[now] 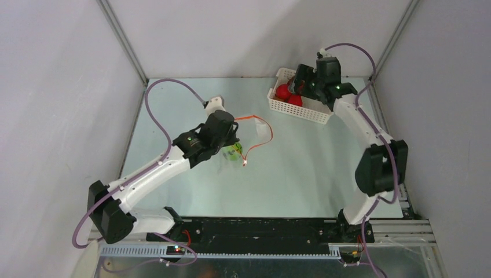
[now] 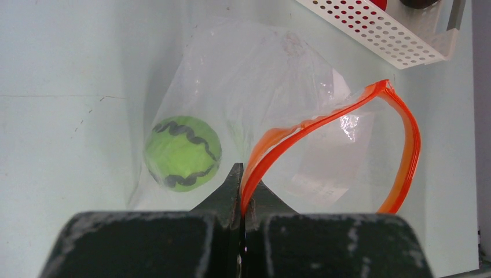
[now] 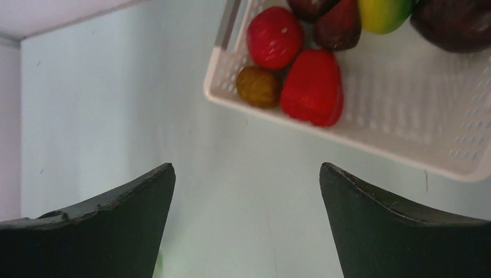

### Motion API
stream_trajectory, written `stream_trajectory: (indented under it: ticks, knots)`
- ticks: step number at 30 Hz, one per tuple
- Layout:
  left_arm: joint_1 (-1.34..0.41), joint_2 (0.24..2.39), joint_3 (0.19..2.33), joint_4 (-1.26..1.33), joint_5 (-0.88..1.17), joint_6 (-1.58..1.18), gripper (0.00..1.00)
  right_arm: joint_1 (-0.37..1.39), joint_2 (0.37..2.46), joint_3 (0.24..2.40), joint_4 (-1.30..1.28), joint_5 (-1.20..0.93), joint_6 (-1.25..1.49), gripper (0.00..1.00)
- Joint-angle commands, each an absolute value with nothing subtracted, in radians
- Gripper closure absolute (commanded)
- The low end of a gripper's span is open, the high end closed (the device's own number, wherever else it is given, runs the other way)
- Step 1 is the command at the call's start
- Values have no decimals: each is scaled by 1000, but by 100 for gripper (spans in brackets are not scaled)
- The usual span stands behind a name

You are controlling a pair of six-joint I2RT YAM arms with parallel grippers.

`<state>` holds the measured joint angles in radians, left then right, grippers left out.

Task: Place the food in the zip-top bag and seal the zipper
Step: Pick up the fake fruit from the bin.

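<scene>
The clear zip-top bag (image 2: pixel 278 75) lies on the table with its mouth held up and gaping. My left gripper (image 2: pixel 242 185) is shut on the orange-red zipper (image 2: pixel 399 133) strip at one lip. A bright green ball with a dark wavy line (image 2: pixel 183 153) sits inside the bag. From above, the left gripper (image 1: pixel 231 142) is at the bag (image 1: pixel 262 131) in mid table. The rest of the food, red (image 3: pixel 274 37), maroon (image 3: pixel 339 26) and yellow-green (image 3: pixel 382 13) fruits, lies in the white basket. My right gripper (image 3: pixel 247 168) hovers open and empty just short of that basket.
The white perforated basket (image 3: pixel 347 136) stands at the back right of the table (image 1: pixel 301 110), with the right gripper (image 1: pixel 294 86) above it. A small brownish ball (image 3: pixel 259 87) lies in its corner. Grey walls close the table at the sides and the back.
</scene>
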<state>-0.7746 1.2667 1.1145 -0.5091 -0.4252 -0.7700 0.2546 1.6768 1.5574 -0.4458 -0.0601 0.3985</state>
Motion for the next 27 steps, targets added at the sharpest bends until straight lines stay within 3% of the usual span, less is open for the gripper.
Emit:
stream_trajectory:
  ticks: [1,13,27]
  knots:
    - [-768,1215,1112,-521,-470,-765,100,248,1817,1702,-433,93,489,1]
    - [-766,1187,1103,-545,-514,-760,100,249,2112,1912,-296,84,656,1]
    - [-767,1135,1053,-515,-520,-770,100,254,2349,2118,-365,130,737,1]
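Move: Ahead of the open right hand by about 19 cm, some 5 cm to its left and 17 cm below, the red round fruit lies in the bin's left end. The dark apple is about 5 cm beyond and 6 cm right of that fruit; the red pepper is 5 cm nearer and 5 cm right of it, the brown fruit 5 cm nearer and 1 cm left. From the left hand, the red round fruit lies roughly 34 cm ahead and 22 cm right, 14 cm lower. Reaching forward about 15 cm and sinking some 10 cm, the right hand goes down towards the red round fruit at the bin's left end, turning about 15 degrees clockwise, fingers staying wide open and touching no fruit yet. Meanwhile the left hand keeps its pinch on the bag's orange zipper rim and carries it about 3 cm left. ##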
